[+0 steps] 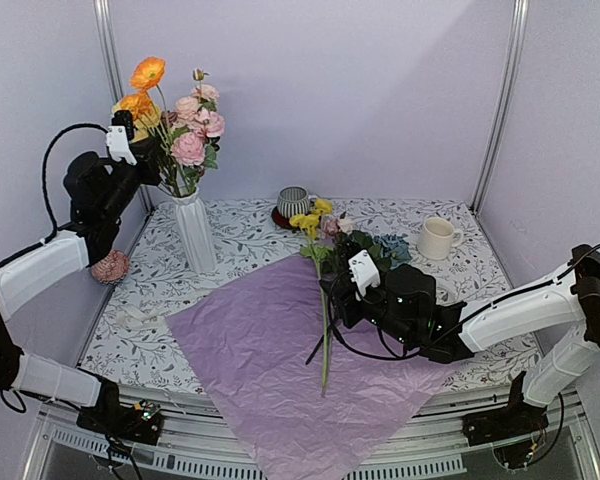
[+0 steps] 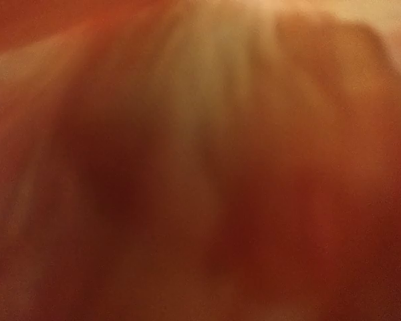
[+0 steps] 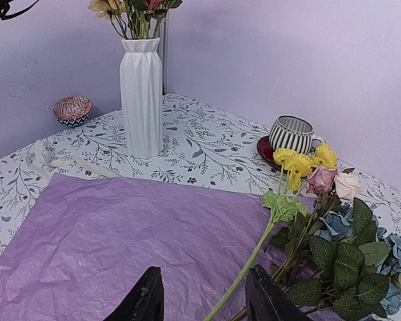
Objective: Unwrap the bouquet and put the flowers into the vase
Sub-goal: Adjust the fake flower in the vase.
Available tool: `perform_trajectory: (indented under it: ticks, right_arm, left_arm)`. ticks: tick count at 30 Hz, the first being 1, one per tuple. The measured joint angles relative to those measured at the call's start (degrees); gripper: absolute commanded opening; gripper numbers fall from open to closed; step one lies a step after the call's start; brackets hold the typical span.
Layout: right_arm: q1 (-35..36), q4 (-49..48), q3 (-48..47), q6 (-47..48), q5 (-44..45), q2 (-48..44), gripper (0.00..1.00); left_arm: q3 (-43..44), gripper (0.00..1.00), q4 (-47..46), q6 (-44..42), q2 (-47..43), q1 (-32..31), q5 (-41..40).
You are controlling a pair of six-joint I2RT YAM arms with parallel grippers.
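Observation:
The white ribbed vase [image 1: 195, 232] [image 3: 141, 93] stands at the back left and holds orange and pink flowers [image 1: 185, 130]. My left gripper [image 1: 152, 155] is raised among those blooms beside an orange flower [image 1: 135, 105]. It is shut, and I cannot tell whether it holds anything. An orange petal blur [image 2: 200, 160] fills the left wrist view and hides the fingers. The pink-lilac paper [image 1: 270, 350] [image 3: 120, 234] lies spread flat. My right gripper [image 1: 332, 292] [image 3: 204, 274] hovers open over it, with a yellow flower's stem [image 3: 254, 257] running below its fingers. Yellow, pink and blue flowers [image 1: 365, 240] [image 3: 321, 200] lie at the paper's far corner.
A grey striped mug [image 1: 293, 202] [image 3: 291, 134] on a red saucer sits behind the loose flowers. A cream mug [image 1: 437, 238] stands at the right. A small pink patterned ball-like object [image 1: 110, 266] [image 3: 72, 109] and the pale ribbon [image 1: 140, 315] [image 3: 53, 160] lie left of the vase.

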State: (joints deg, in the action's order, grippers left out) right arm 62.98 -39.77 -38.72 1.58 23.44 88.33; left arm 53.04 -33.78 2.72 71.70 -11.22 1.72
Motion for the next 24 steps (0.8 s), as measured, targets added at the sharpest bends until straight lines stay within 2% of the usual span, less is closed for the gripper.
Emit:
perform_trajectory:
  ticks: [8, 13, 16, 18, 22, 24]
  right_arm:
    - [0.0, 0.3, 0.0, 0.0, 0.0, 0.0, 0.44]
    - [0.0, 0.4, -0.1, 0.0, 0.0, 0.3, 0.44]
    - [0.0, 0.4, -0.3, 0.0, 0.0, 0.5, 0.44]
    - [0.0, 0.4, -0.3, 0.0, 0.0, 0.7, 0.44]
    - [0.0, 0.7, -0.3, 0.0, 0.0, 0.8, 0.44]
    - [0.0, 0.9, -0.3, 0.0, 0.0, 0.8, 0.44]
  left_arm:
    - [0.0, 0.0, 0.8, 0.1, 0.6, 0.0, 0.0]
    - [0.7, 0.0, 4.4, 0.1, 0.0, 0.0, -0.7]
    - [1.0, 0.22, 6.6, 0.2, -1.3, 0.0, -0.8]
    - [1.5, 0.28, 8.3, 0.3, -1.9, 0.0, -0.8]
    - [2.0, 0.32, 11.9, 0.9, -2.2, 0.1, -0.7]
    - [2.0, 0.4, 13.0, 1.2, -2.4, 0.1, -0.7]
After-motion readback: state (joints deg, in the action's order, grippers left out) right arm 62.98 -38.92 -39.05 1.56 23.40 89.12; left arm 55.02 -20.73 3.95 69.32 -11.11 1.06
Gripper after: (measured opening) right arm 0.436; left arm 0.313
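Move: The vase mouth, which already takes the held orange flowers' stems, lies about 8 cm ahead, 4 cm right and some 10 cm below the left hand. The big pink peony is around 6 cm ahead and 6 cm right at hand height; the nearest yellow blooms are about 7 cm ahead and 5 cm left, also level. From the right hand, the vase mouth is roughly 25 cm ahead, 35 cm left and 12 cm higher. The orange flowers' stems, still pinched between the left fingers, are first eased about 1 cm down towards the vase mouth; then the fingers open to about a third and let go of them, the hand bobbing up slightly. It sinks again, ending some 2 cm lower with the wrist tipped down about 10 degrees, the open fingers still either side of the stems. ##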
